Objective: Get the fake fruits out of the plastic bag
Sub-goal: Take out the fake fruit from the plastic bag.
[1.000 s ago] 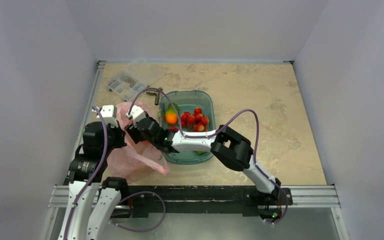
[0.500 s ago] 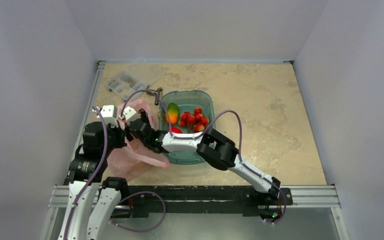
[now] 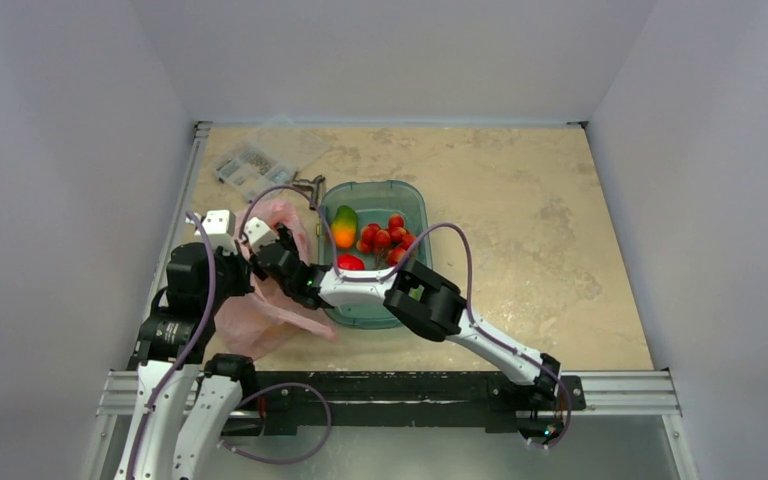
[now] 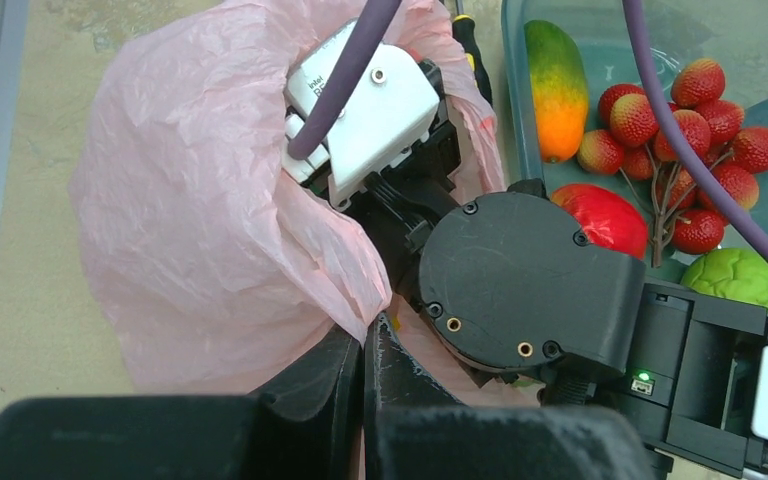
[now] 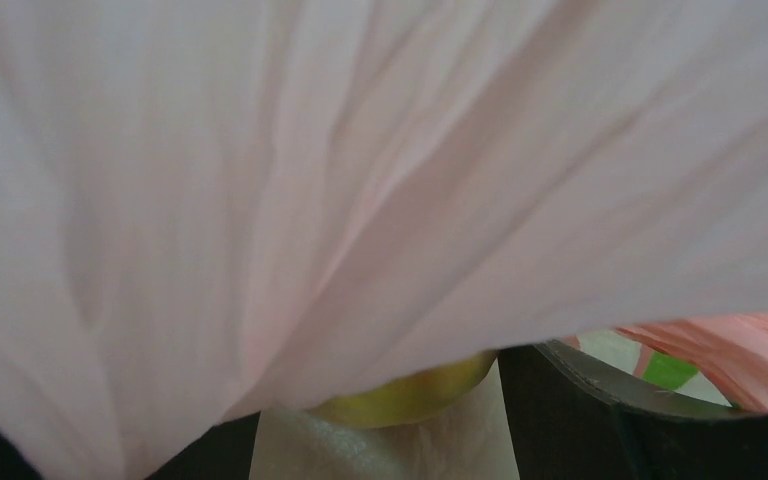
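Observation:
The pink plastic bag (image 3: pixel 260 310) lies at the left, its mouth held up. My left gripper (image 4: pixel 368 335) is shut on the bag's (image 4: pixel 190 200) rim. My right gripper (image 3: pixel 278 250) reaches into the mouth. In the right wrist view pink film fills most of the frame, and my right gripper (image 5: pixel 380 425) has its jaws apart with a yellow fruit (image 5: pixel 410 395) between the fingertips; contact is hidden. In the teal tub (image 3: pixel 415 200) lie a round red fruit (image 4: pixel 610 215), a bunch of small red ones (image 4: pixel 695 120) and a green one (image 4: pixel 738 278).
A green-to-orange mango-like fruit (image 3: pixel 343 225) also lies in the tub. A clear parts box (image 3: pixel 250 160) sits at the back left, and a small tool (image 3: pixel 310 188) lies beside the bag. My right forearm (image 3: pixel 360 285) crosses the tub's near part from side to side.
My right arm has swung left, and its gripper has gone from the bag's edge deeper into the mouth. The left gripper kept its hold on the rim.

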Controlling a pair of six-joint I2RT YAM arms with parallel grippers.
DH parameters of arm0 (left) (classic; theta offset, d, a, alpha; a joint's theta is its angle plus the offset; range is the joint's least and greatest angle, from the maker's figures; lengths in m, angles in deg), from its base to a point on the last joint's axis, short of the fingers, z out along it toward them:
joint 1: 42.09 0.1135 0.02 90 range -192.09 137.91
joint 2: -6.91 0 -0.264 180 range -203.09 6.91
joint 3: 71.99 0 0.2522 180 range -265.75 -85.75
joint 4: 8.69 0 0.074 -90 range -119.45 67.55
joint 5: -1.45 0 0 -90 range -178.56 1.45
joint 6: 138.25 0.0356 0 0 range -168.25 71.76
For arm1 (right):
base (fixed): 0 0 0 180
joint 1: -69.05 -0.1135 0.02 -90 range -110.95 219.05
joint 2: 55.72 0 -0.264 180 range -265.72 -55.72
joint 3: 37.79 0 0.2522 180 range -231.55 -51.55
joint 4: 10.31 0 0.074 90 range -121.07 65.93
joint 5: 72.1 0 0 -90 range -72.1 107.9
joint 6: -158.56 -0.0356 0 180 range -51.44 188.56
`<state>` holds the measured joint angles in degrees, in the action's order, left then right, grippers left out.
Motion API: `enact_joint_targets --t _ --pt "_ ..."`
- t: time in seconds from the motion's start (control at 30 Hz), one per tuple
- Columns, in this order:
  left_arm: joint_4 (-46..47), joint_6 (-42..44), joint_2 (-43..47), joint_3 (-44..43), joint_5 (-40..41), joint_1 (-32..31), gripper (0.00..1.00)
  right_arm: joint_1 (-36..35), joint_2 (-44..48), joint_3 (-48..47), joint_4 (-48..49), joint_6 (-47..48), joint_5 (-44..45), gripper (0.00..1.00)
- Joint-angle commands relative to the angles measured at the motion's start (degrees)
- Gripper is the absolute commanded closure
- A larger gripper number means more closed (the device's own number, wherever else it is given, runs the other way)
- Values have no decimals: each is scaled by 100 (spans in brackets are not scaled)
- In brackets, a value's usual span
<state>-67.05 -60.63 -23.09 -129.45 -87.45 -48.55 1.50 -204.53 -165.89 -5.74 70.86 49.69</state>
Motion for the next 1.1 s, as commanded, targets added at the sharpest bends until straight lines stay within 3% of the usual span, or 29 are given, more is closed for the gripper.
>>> enact_joint_targets --t 0.0,0.33,0.57,0.77,1.07 --pt "179 51 -23 -95 -23 -31 100 2 730 361 310 -154 -58 75" --pt "175 52 -15 -103 2 -31 100 4 2238 2019 386 -1283 -1785 92" --pt "151 51 52 -112 83 -31 100 11 2829 2588 164 -1873 -2848 96" --pt "94 25 167 -123 310 -32 100 16 3529 3092 22 -1989 -3097 98" --pt "79 9 205 -122 382 -38 100 23 4695 4242 -255 -1793 -2603 100"
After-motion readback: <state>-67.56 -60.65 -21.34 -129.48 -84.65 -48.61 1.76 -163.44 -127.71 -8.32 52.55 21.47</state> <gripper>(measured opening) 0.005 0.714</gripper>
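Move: Deep in the pink plastic bag, the right fingers already hold the peach. The green bin's middle lies about 24 cm to this hand's right, 9 cm back and 3 cm lower; in it the mango is some 18 cm right and 3 cm back, the red fruit 20 cm right and 10 cm back, the lychees 27 cm right and 5 cm back. From the left hand, pinching the bag's rim, the bin is roughly 27 cm right, 5 cm ahead and 17 cm lower. Drawing the held peach out through the bag's mouth, the right hand pulls back about 13 cm and rises some 12 cm, then swings about 5 cm right towards the bin while still climbing. Its wrist tips down about 20 degrees and turns counter-clockwise about as much, fingers keeping their grip; the left hand keeps the rim pinched, almost still. ##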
